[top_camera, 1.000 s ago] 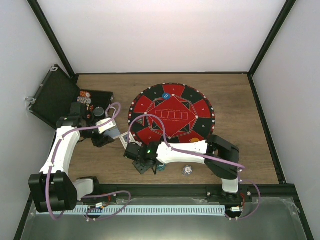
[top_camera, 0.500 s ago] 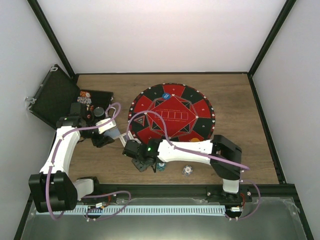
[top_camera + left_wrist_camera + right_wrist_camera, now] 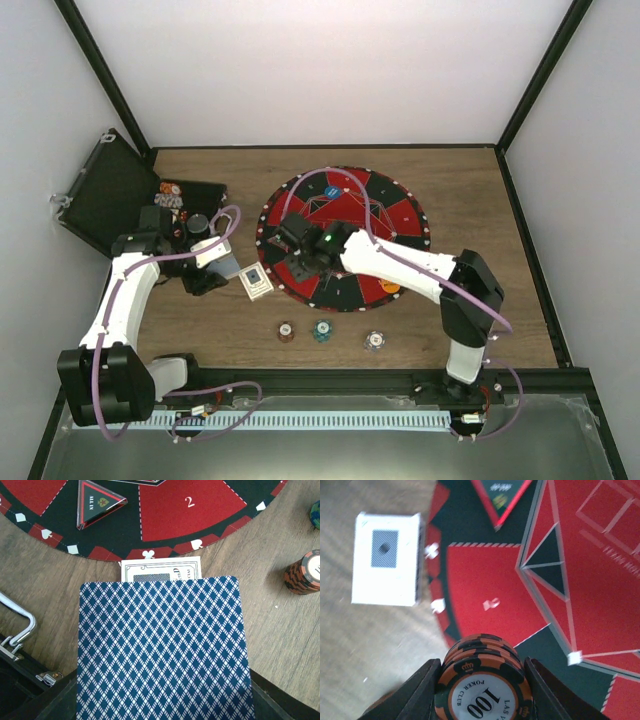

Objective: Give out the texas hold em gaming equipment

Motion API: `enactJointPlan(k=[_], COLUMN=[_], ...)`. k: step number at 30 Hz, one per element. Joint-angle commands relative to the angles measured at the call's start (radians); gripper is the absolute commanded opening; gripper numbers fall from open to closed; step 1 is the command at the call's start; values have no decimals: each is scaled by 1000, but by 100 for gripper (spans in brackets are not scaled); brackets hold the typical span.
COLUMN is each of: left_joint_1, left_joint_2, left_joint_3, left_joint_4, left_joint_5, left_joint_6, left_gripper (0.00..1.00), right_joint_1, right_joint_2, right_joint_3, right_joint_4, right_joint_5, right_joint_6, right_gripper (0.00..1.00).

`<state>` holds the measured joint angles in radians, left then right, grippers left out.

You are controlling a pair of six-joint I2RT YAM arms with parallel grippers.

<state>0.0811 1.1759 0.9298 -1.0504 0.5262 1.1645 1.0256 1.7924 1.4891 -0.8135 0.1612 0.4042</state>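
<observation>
My left gripper is shut on a playing card with a blue diamond back, which hides its jaws in the left wrist view. Just beyond it a white card pack lies against the mat's edge, also seen as the pack. My right gripper hovers over the mat's left side, shut on a stack of orange-and-black poker chips between its fingers. On the wood near the front lie a brown-orange chip stack, a green one and a white one.
The round red-and-black mat fills the table's middle, with a blue chip and an orange chip on it. The open black case holding more chips sits at the far left, its latch near my left gripper.
The right arm has lifted from the chips near the front edge and swung up onto the mat, carrying orange chips. The left arm has stayed put with its card.
</observation>
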Motion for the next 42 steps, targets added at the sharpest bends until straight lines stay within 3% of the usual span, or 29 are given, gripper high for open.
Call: enactJointPlan(k=[1,16,27,31,33,34,38,42], left_joint_1=[7,8,8,8,8,7,8,8], left_joint_2=[-15,-24,-23,-22,-22,-22,-21,-21], left_joint_3=[20,34,37,36,33,33,35,42], left_joint_4=[-16,-21,-19,-19,-18,-20,-25,-28], left_joint_5=[55,70,72,74,73,72,72,74], left_joint_6=[31,29,27,24,23,24,21,20], left_gripper=[11,11,11,11,11,11,11,11], right_joint_1=[-90,-183,-184,-183,-185,-184,-184,-158], right_joint_2=[74,465,538,519,499,483,401,285], right_joint_3=[79,322,404,404,407,409,419,335], right_joint_4=[63,99,75,60,53,48,23,21], right_joint_5=[-16,-52,-92,-80,-81,-79,-74,-78], right_joint_6=[-93,-193,-190,-196,-197,-198,-182,-146], right_gripper=[17,16,19,34,55,61,76,81])
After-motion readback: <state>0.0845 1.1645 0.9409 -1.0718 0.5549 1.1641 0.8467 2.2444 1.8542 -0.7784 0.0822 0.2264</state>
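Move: The right hand, already holding the orange-and-black 100 chip stack, is bound for a bare spot on the board about 12 cm ahead, 3 cm to its left and 12 cm below. The ALL IN triangle lies just past that spot, some 15 cm ahead and 6 cm left of the hand. The white card deck sits about 3 cm ahead and 11 cm left, also low. From the left hand the spot is roughly 13 cm ahead, 19 cm right and 12 cm below. The right hand sets its held chip stack down on the board beside the ALL IN triangle, first sweeping forward almost level, then dropping steeply: about 12 cm forward, 11 cm down and 3 cm left in all. After a brief hold low down, the fingers spread wide, let go of the stack and lift some 2.5 cm clear. ##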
